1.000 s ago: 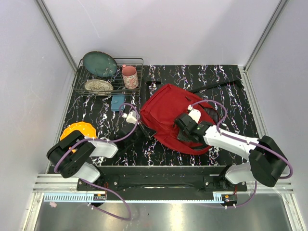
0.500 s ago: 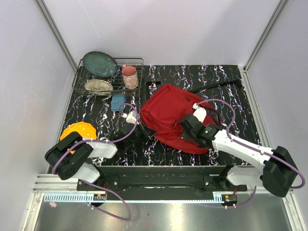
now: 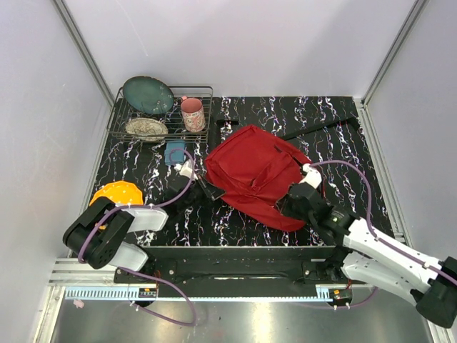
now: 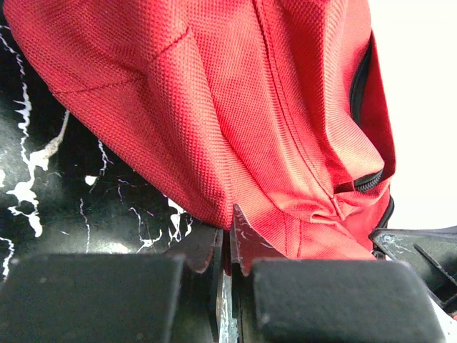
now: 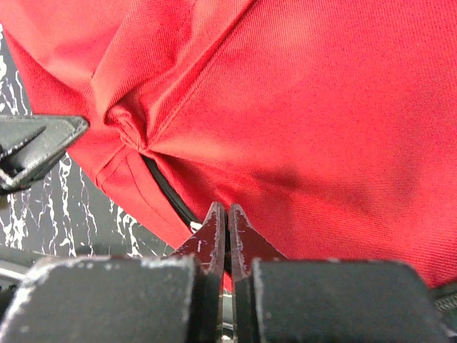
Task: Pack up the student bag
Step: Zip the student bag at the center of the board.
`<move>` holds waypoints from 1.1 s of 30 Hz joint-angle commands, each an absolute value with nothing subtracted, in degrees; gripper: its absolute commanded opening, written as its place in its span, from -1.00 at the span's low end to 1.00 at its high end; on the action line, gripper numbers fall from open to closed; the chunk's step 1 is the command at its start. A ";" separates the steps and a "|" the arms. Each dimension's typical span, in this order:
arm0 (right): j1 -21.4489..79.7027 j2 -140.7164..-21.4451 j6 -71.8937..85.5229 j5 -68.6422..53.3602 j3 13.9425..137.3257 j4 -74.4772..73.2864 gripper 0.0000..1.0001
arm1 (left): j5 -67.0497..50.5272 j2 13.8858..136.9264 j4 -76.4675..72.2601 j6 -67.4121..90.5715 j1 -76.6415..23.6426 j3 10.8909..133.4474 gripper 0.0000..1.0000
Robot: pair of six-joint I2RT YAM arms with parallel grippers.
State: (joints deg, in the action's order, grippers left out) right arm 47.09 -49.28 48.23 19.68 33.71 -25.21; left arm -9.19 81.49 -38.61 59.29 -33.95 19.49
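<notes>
The student bag (image 3: 253, 171), a red backpack, lies flat in the middle of the black marbled table (image 3: 335, 114). My left gripper (image 3: 206, 187) is shut on the fabric at the bag's left edge; in the left wrist view the red cloth (image 4: 214, 107) runs down between the closed fingertips (image 4: 230, 230). My right gripper (image 3: 295, 207) is at the bag's near right edge. In the right wrist view it (image 5: 228, 218) is shut where the black zipper line (image 5: 168, 193) meets the red fabric (image 5: 321, 128). The bag's inside is hidden.
A wire rack (image 3: 203, 91) at the back left holds a teal plate (image 3: 148, 94), a speckled dish (image 3: 146, 128) and a pink mug (image 3: 192, 114). A small teal object (image 3: 174, 152) lies in front of it, an orange one (image 3: 116, 194) at the left edge. A black strap (image 3: 321, 127) trails behind the bag.
My right gripper closed and slid from the bag's middle to its near right edge as the arm swung out right. The bag now lies flatter. The left gripper kept its hold.
</notes>
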 commanded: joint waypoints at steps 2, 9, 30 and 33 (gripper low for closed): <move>47.02 -41.93 44.91 19.60 30.24 -24.52 -1.00 | -11.68 82.35 -41.22 56.60 -28.83 21.53 -1.00; 46.93 -34.19 43.33 15.65 26.55 -19.70 -1.00 | -17.13 83.49 -36.92 52.13 -23.65 25.92 -1.00; 47.02 -40.87 44.65 14.50 26.45 -11.78 -1.00 | -9.66 65.73 -3.51 32.60 -42.08 36.82 0.88; 47.02 -40.96 45.09 14.59 26.46 -12.13 -1.00 | -10.45 68.98 -6.23 32.18 -46.12 37.88 0.88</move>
State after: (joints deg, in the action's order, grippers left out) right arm 47.09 -41.28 45.67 13.96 25.91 -14.72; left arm -12.80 65.23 -8.40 33.87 -42.24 35.70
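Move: The bag's left near edge is already pinched in the left fingers, and its zip pull in the shut right fingers. From the left hand the zip pull is some 15 cm to the right, 4 cm back and about 2 cm higher. The bunched fold lies about 5 cm ahead and 7 cm left of the right hand, 4 cm lower; the bag's near right corner about 6 cm back, 5 cm right and 8 cm lower. The bag's left edge is first carried about 3 cm forward-left in the shut left fingers, then released as they open wide. The left hand rises some 9 cm, swinging back and right over the bag's near side and turning about 20 degrees clockwise. Still pinching the zip pull, the right hand draws back 2 cm, then eases left and slightly forward. ##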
